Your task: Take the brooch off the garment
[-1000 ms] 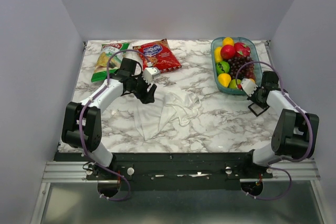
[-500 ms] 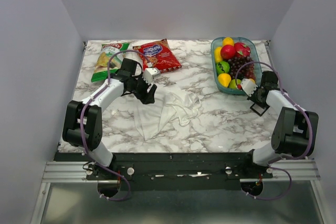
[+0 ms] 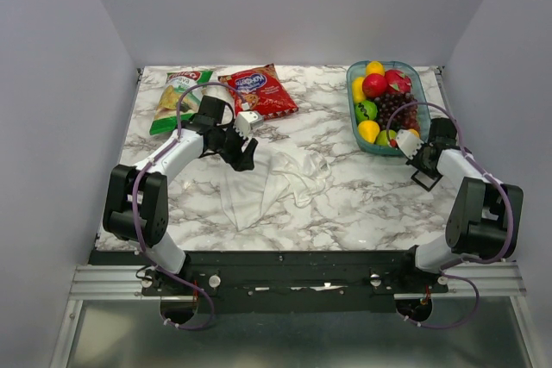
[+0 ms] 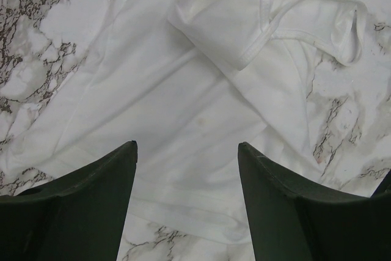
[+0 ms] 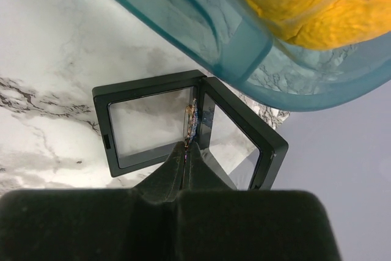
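The white garment point(image 3: 267, 183) lies crumpled at the table's middle, and in the left wrist view the garment point(image 4: 201, 90) fills the picture. No pin shows on the cloth. My left gripper point(image 3: 244, 158) hovers over its upper left part, open, with nothing between its jaws point(image 4: 186, 145). My right gripper point(image 5: 188, 145) is shut on the brooch point(image 5: 194, 117), a thin bluish and gold piece seen edge-on. It is held just over the hinge of an open black frame box point(image 5: 149, 85). In the top view the right gripper point(image 3: 420, 159) stands beside that box point(image 3: 424, 180).
A teal basket point(image 3: 352, 84) of fruit stands at the back right, and its wall point(image 5: 201, 22) is close to the box. A red snack bag point(image 3: 259, 90) and a green one point(image 3: 178, 96) lie at the back left. The right wall is near the right arm.
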Robot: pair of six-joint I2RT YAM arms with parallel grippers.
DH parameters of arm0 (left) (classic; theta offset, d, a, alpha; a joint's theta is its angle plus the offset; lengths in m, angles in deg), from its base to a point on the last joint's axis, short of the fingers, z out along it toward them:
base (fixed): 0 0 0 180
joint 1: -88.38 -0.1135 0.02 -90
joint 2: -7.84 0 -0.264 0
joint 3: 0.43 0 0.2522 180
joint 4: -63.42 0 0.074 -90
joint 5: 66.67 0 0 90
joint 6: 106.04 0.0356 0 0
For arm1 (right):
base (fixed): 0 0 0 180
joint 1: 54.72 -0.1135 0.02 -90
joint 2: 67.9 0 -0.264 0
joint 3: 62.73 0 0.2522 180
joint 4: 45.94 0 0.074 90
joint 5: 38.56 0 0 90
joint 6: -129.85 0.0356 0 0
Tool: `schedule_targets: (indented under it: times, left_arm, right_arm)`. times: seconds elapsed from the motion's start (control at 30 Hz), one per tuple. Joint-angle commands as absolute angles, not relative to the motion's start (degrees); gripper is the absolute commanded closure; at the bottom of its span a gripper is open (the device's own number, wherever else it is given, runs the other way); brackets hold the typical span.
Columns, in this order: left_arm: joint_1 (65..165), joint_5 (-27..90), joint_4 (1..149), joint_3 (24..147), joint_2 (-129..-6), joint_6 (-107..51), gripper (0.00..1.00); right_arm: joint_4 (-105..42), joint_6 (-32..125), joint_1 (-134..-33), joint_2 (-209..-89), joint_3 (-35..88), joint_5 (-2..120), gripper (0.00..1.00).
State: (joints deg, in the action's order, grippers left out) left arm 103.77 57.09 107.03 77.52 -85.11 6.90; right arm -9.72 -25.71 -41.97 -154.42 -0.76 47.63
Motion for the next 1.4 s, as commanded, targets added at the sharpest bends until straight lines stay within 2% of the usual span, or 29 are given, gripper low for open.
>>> schedule_targets:
  times: [0.0,0.13,0.3,0.93,0.97,1.1,1.2,1.37]
  left_arm:
    - [103.85,58.58,106.45,78.11,-84.71,6.46,0.25]
    - [103.85,59.19,105.84,77.49,-84.8,6.37,0.25]
    - [103.93,59.37,105.83,77.58,-85.24,6.29,0.25]
    - [103.85,58.58,107.33,79.16,-86.03,7.16,0.25]
    - [103.93,58.58,107.33,79.25,-86.2,7.16,0.25]
    - [103.85,58.58,107.07,78.99,-86.21,6.99,0.25]
    - [103.93,58.67,106.63,78.9,-86.47,6.9,0.25]
    - [103.85,59.11,106.01,78.99,-87.08,6.55,0.25]
  right_arm:
    - [-5.29,-23.96,-41.8,-151.75,2.6,48.1,1.0]
    - [0.68,-24.39,-41.8,-152.09,7.09,49.51,1.0]
    - [3.06,-28.35,-41.8,-152.36,5.62,49.16,0.99]
    - [0.52,-28.88,-41.8,-160.27,7.72,46.78,0.99]
    - [0.52,-28.79,-41.8,-160.36,7.46,46.7,0.99]
    - [1.22,-28.53,-41.71,-159.92,6.05,46.78,0.83]
    - [1.83,-26.69,-41.8,-159.31,5.7,47.13,0.76]
    - [6.31,-20.72,-41.8,-158.51,10.08,51.0,0.73]
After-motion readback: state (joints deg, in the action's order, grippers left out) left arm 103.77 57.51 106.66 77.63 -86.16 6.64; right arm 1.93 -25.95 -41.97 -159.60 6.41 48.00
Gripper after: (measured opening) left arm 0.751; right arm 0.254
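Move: The brooch is already pinched in my right hand. The flat half of the open black case, where it is going, has its middle about 3 cm to the left, 1 cm back and 2 cm below. The raised case lid is some 3 cm ahead and 3 cm to the right; the fruit basket's middle is roughly 17 cm ahead and 10 cm left. From my left hand, the case's flat half is about 45 cm right, 3 cm back and 8 cm lower. I pull my right hand up about 3 cm and slightly forward, still pinching the brooch. Then I ease back some 2 cm and sink nearly 4 cm to the open case again, bringing the downward fingers about 10 degrees nearer vertical. Once low, I part them a quarter of the way to let go of the brooch, edging back a little. ##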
